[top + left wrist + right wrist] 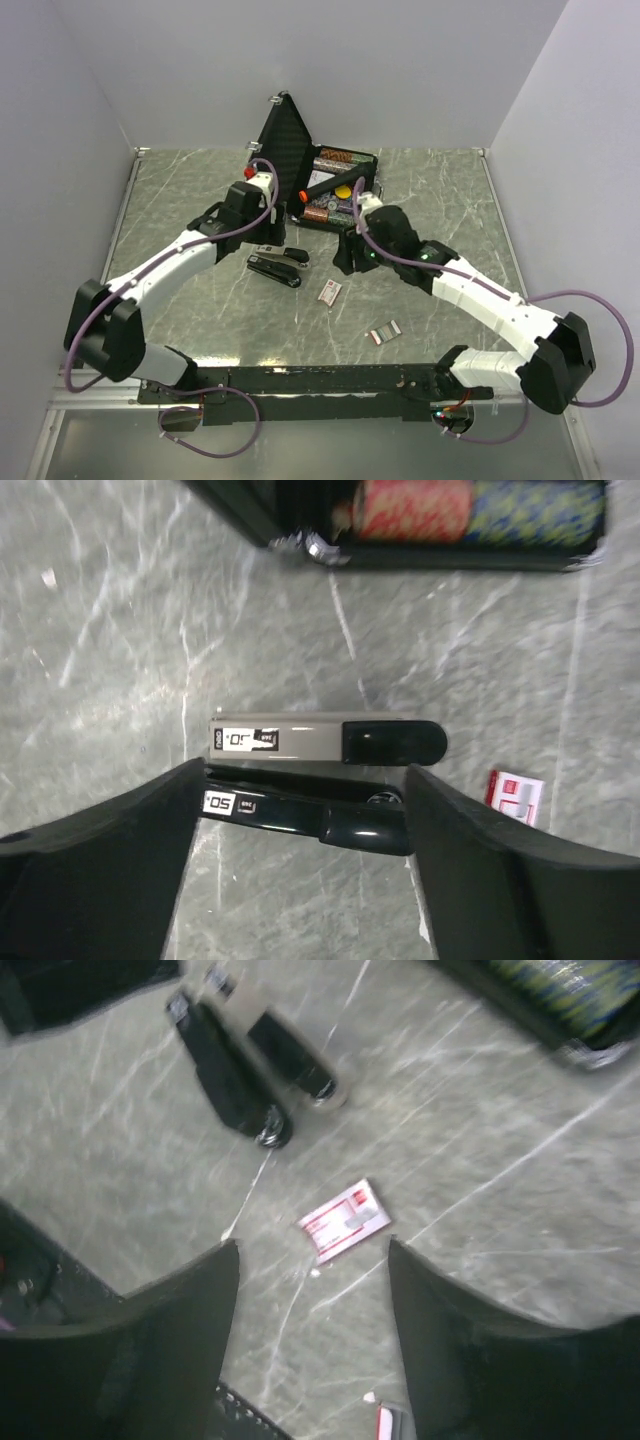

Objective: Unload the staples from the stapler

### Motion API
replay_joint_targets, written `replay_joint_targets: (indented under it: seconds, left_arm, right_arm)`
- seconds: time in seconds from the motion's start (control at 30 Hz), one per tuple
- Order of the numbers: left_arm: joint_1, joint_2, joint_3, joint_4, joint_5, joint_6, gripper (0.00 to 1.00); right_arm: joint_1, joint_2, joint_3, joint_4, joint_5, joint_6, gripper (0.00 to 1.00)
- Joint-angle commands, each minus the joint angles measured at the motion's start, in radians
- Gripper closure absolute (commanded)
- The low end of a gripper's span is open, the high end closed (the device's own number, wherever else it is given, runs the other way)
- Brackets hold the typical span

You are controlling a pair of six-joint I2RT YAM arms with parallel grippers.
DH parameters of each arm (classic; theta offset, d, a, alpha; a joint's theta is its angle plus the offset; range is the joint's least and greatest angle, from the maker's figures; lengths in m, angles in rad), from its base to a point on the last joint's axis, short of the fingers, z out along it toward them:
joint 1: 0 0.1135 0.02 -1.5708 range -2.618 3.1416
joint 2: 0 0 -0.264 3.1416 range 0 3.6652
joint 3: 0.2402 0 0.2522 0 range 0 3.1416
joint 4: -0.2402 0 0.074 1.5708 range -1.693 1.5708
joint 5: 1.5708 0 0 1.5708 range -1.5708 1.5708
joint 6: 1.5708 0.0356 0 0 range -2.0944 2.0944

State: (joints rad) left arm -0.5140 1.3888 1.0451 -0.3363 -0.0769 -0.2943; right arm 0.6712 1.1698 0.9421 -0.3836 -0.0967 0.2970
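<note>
The black stapler (pixel 275 266) lies closed beside a grey one on the marble table, left of centre. In the left wrist view the black stapler (pixel 300 812) and the grey one (pixel 285 739) lie side by side. My left gripper (pixel 262 228) hovers over it, open and empty, with the black stapler between its fingertips (pixel 305 775). My right gripper (pixel 350 256) is open and empty above the table, with the small white and red box (pixel 345 1220) just beyond its fingertips (pixel 312 1248). The staplers lie further off, up and to the left. No loose staple strips show.
The open black case (pixel 322 183) holding coloured rolls stands at the back, close behind both grippers (pixel 450 520). The white and red box (pixel 330 291) lies right of the staplers. A second small red-striped piece (pixel 384 334) lies nearer the front, right of centre. Walls close in three sides.
</note>
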Motion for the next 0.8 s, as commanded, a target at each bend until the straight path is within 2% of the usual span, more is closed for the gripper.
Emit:
replay_joint_targets:
  seconds: [0.0, 0.07, 0.1, 0.13, 0.23, 0.43, 0.77]
  left_arm:
    - [-0.003, 0.03, 0.067, -0.015, -0.05, -0.092, 0.24]
    - [-0.003, 0.035, 0.061, 0.011, -0.075, -0.118, 0.37]
    - [-0.003, 0.039, 0.058, 0.026, -0.089, -0.132, 0.5]
    - [-0.003, 0.045, 0.053, 0.045, -0.101, -0.144, 0.64]
    - [-0.009, 0.09, 0.047, 0.108, -0.138, -0.178, 0.99]
    - [-0.043, 0.223, 0.09, 0.114, -0.259, -0.203, 0.99]
    - [-0.052, 0.384, 0.162, 0.163, -0.316, -0.218, 0.99]
  right_arm:
    - [0.059, 0.028, -0.023, 0.094, -0.049, 0.053, 0.53]
    - [0.086, 0.04, -0.028, 0.109, -0.049, 0.07, 0.76]
    - [0.1, 0.048, -0.031, 0.121, -0.048, 0.076, 0.85]
    - [0.116, 0.057, -0.034, 0.132, -0.047, 0.083, 1.0]
    - [0.165, 0.099, -0.029, 0.164, -0.043, 0.102, 1.0]
    - [0.24, 0.162, -0.057, 0.253, -0.018, 0.181, 1.0]
    - [0.306, 0.317, -0.022, 0.341, -0.052, 0.289, 1.0]
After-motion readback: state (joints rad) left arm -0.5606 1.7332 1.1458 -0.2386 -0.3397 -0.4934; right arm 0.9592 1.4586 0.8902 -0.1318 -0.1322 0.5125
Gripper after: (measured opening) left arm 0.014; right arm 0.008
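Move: The black stapler's middle lies about 19 cm to the right hand's left and 3 cm ahead, with the staple box on the way, 6 cm left and 2 cm back. From the left hand, the grey stapler sits some 14 cm below, 1 cm ahead and 3 cm right; the black one is 3 cm back and 1 cm right of that hand. Things lie roughly 17 cm below the right hand. Towards the black stapler's rounded right end sweeps the right hand, about 11 cm left, 8 cm down and 6 cm back, past the staple box, shutting its empty fingers early on. Above the grey stapler the left hand also shuts on nothing, sinking 8 cm and reaching 5 cm forward to its far side, while turning 15 degrees counter-clockwise. Neither visibly touches anything. ##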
